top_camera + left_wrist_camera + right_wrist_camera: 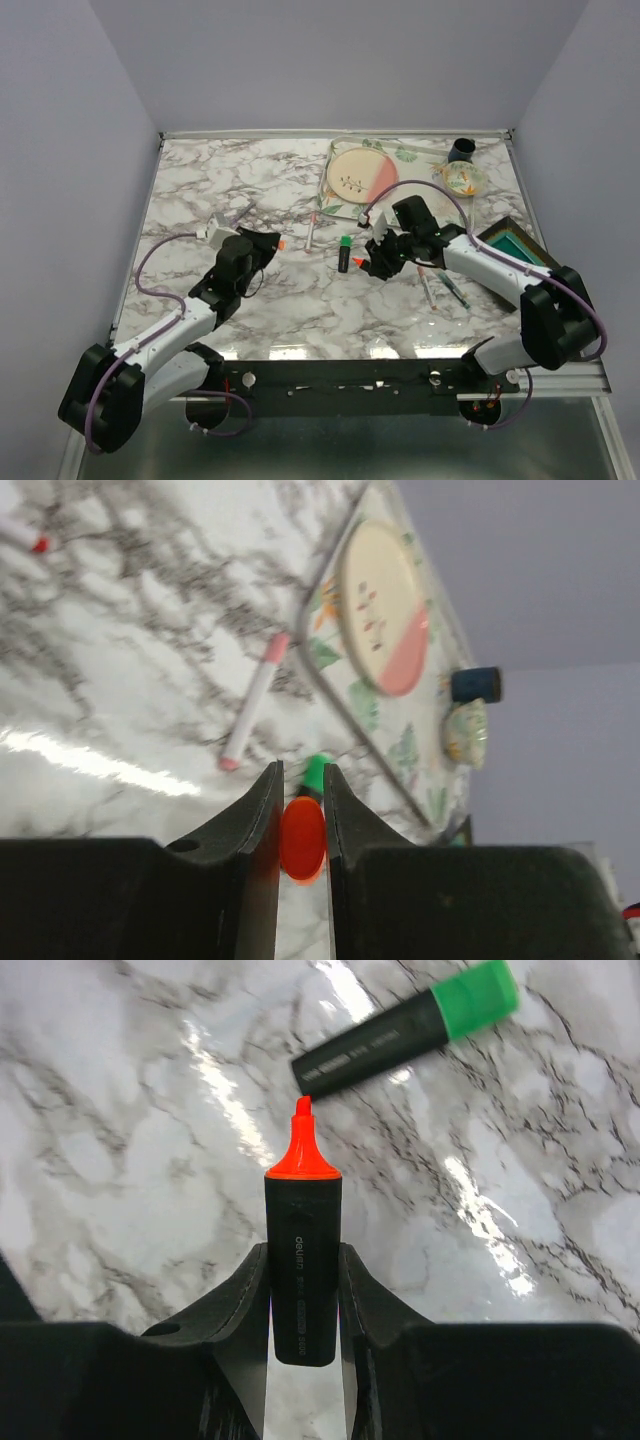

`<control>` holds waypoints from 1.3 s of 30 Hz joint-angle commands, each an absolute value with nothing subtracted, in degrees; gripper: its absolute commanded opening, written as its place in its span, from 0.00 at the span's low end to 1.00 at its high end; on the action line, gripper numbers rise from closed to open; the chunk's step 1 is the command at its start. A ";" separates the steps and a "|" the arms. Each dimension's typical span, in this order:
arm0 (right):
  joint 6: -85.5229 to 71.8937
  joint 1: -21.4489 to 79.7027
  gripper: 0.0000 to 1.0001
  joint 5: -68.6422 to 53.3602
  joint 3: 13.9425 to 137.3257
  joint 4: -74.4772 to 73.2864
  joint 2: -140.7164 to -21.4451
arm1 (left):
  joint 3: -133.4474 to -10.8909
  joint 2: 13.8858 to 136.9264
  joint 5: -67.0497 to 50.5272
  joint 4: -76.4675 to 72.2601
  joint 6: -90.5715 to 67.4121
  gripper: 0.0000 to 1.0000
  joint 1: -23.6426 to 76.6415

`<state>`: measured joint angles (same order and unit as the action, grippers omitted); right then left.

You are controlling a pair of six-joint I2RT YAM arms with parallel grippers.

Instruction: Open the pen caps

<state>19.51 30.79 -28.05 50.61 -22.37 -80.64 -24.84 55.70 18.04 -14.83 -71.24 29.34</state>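
An orange pen cap (302, 838) sits pinched between the jaws of my left gripper (300, 780), which is shut on it; from above the cap (282, 244) shows at the gripper (274, 244), left of centre. My right gripper (303, 1255) is shut on a black highlighter (303, 1280) whose bare orange tip (302, 1145) points away; in the top view this gripper (374, 262) is mid-table. On the marble between the two grippers a second highlighter (380, 1040) lies with its green cap (480, 995) on. A white pen with a pink cap (255, 702) lies nearby.
A floral tray with a round plate (365, 172) stands at the back, with a black cup (462, 150) and a small bowl (464, 180) to its right. Two thin pens (440, 287) lie right of my right gripper. A green box (515, 245) sits at the right edge.
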 commanded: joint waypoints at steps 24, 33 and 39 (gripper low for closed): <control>18.10 30.94 0.48 -10.72 56.16 -25.31 -93.26 | -8.61 58.28 16.70 -12.84 -67.24 0.65 27.95; 13.91 31.03 0.73 -27.91 58.35 -24.70 -87.62 | -12.30 39.57 12.84 -1.24 -60.30 0.94 27.77; -3.64 34.97 0.73 -19.13 64.59 -21.98 -96.13 | -16.42 30.07 12.39 8.86 -55.99 0.99 27.77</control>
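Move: The left hand, holding the orange cap, has its bare patch of marble some 15 cm below, 5 back and 2 left; the pink pen lies about 10 ahead and 7 right, at table height. The right hand, holding the uncapped pen, has its patch roughly 4 ahead, 4 right, 7 below; at that height the green pen lies 7 ahead and 8 left, the red pen level and 15 right. Left hand sinks about 15 cm, right 7, laying down cap and pen; both open, rise, the right leftward. ##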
